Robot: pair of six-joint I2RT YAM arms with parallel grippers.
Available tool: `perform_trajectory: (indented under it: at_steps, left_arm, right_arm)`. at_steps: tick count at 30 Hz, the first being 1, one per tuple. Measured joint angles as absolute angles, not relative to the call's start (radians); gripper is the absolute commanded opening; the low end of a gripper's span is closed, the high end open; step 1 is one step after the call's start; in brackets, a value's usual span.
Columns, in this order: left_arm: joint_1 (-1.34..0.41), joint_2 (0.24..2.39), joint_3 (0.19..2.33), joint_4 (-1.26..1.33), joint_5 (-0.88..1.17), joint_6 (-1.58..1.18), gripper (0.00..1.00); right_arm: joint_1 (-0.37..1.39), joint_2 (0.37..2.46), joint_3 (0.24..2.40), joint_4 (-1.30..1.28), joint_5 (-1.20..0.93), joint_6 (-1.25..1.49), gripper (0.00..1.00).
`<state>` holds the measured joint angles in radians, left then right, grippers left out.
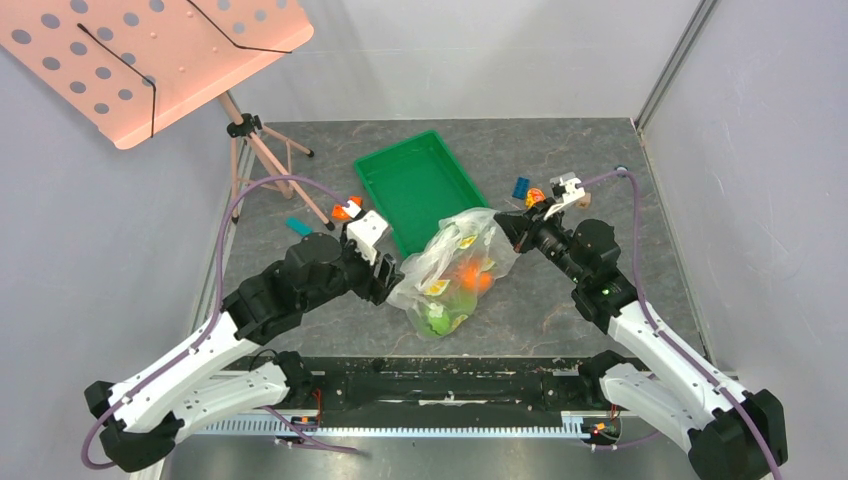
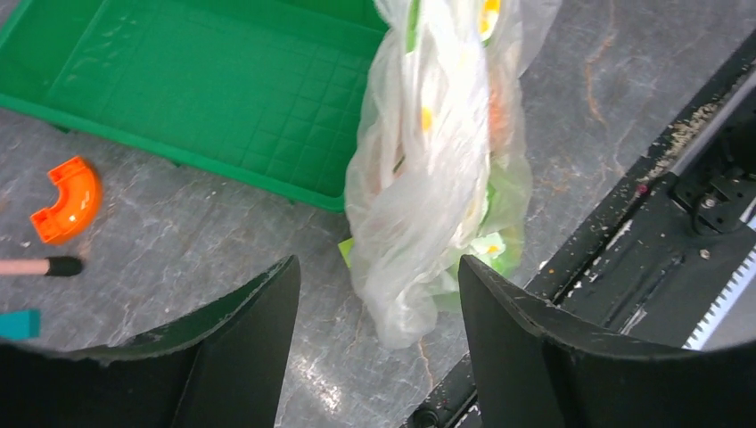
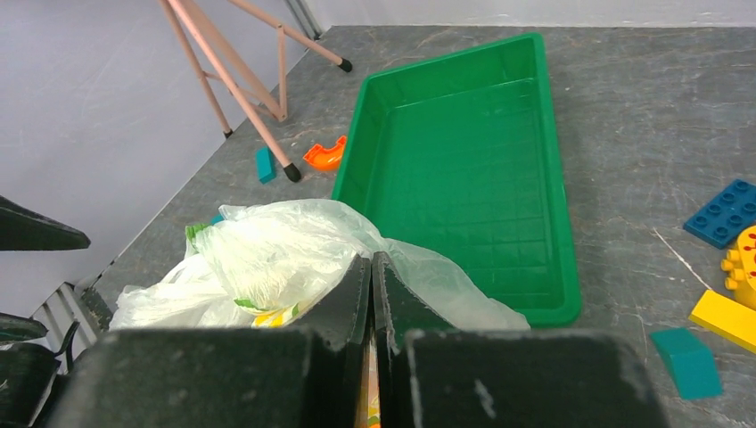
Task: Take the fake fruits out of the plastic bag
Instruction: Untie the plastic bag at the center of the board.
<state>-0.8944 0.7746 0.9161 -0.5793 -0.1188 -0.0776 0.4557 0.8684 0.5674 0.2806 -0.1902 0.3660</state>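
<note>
The clear flower-print plastic bag (image 1: pixel 455 268) stands bunched in the middle of the table, its top pulled up to the right. Inside it I see an orange fruit (image 1: pixel 470 275) and a green fruit (image 1: pixel 437 318); the other fruits are hidden. My right gripper (image 1: pixel 503 223) is shut on the bag's upper edge; in the right wrist view its jaws (image 3: pixel 371 267) pinch the thin plastic (image 3: pixel 267 259). My left gripper (image 1: pixel 388 285) is open at the bag's left side. In the left wrist view the bag's lower end (image 2: pixel 428 214) hangs between and beyond the spread fingers (image 2: pixel 379 303), not touching them.
A rigid green tray (image 1: pixel 420 185) lies just behind the bag. An orange curved piece (image 1: pixel 346 209) and a teal block (image 1: pixel 298 226) lie left of it, by the pink stand's legs (image 1: pixel 262 150). Coloured blocks (image 1: pixel 528 190) lie at the right. The black base rail (image 1: pixel 450 385) runs along the near edge.
</note>
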Motion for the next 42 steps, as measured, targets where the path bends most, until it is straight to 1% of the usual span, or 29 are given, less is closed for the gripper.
perform_trajectory:
  at_steps: [10,14,15,17,18,19,20,22,23,25,26,27,29,31,32,34,35,42]
  left_arm:
    - [-0.894,0.882,0.921,-0.506,0.013,-0.073,0.76]
    - [-0.894,0.935,0.936,-0.479,0.022,-0.047,0.75]
    - [-0.894,0.949,0.941,-0.470,0.021,-0.044,0.73]
    - [-0.894,0.974,0.949,-0.457,0.020,-0.040,0.59]
    - [-0.894,0.983,0.951,-0.453,0.020,-0.039,0.50]
    - [-0.894,0.994,0.955,-0.450,0.019,-0.036,0.38]
    - [-0.894,1.005,0.958,-0.446,0.019,-0.033,0.23]
    - [-0.894,1.026,0.968,-0.447,0.017,-0.034,0.08]
    - [-0.894,1.037,0.972,-0.446,0.017,-0.028,0.03]
    - [-0.894,1.050,0.976,-0.446,0.017,-0.025,0.02]
    - [-0.894,1.053,0.976,-0.447,0.017,-0.025,0.02]
    - [-0.894,1.054,0.976,-0.447,0.017,-0.025,0.02]
    - [-0.894,1.053,0.976,-0.447,0.017,-0.025,0.02]
    - [-0.894,1.052,0.976,-0.447,0.019,-0.025,0.02]
    - [-0.894,1.052,0.976,-0.447,0.021,-0.025,0.02]
    - [-0.894,1.046,0.976,-0.447,0.029,-0.025,0.02]
    - [-0.894,1.042,0.976,-0.447,0.033,-0.025,0.02]
    - [-0.894,1.032,0.980,-0.447,0.110,-0.009,0.02]
  right_arm:
    - [0.456,0.869,0.574,0.283,-0.248,0.365,0.00]
    - [0.456,0.871,0.576,0.283,-0.265,0.364,0.00]
    - [0.456,0.872,0.577,0.283,-0.270,0.364,0.00]
    - [0.456,0.876,0.582,0.283,-0.280,0.364,0.00]
    - [0.456,0.878,0.584,0.283,-0.284,0.364,0.00]
    - [0.456,0.879,0.585,0.283,-0.287,0.364,0.00]
    - [0.456,0.879,0.586,0.283,-0.290,0.364,0.00]
    - [0.456,0.879,0.587,0.283,-0.294,0.364,0.00]
    - [0.456,0.879,0.587,0.283,-0.295,0.364,0.00]
    - [0.456,0.879,0.587,0.282,-0.296,0.362,0.00]
    - [0.456,0.879,0.588,0.278,-0.297,0.358,0.02]
    - [0.456,0.879,0.590,0.274,-0.300,0.352,0.11]
    - [0.456,0.878,0.596,0.265,-0.306,0.331,0.49]
    - [0.456,0.875,0.606,0.252,-0.320,0.296,0.73]
    - [0.456,0.871,0.617,0.239,-0.329,0.259,0.79]
    - [0.456,0.867,0.643,0.212,-0.348,0.216,0.85]
    - [0.456,0.868,0.672,0.185,-0.372,0.174,0.86]
    - [0.455,0.967,0.906,0.044,-0.579,-0.050,0.86]
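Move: The open left hand goes for the plastic bag's gathered left end, about 6 cm to its right, 2 cm ahead and 3 cm lower. The watermelon in the bag lies some 10 cm right, 3 cm back and 13 cm below; the green bin's middle some 30 cm ahead, 12 cm right and well below. The shut right hand still holds the bag's right corner; the left end is roughly 22 cm to its left, 8 cm back and 3 cm lower. Left hand shifts 6 cm right, pinches the bag's left end; right hand opens and rises away 7 cm. ##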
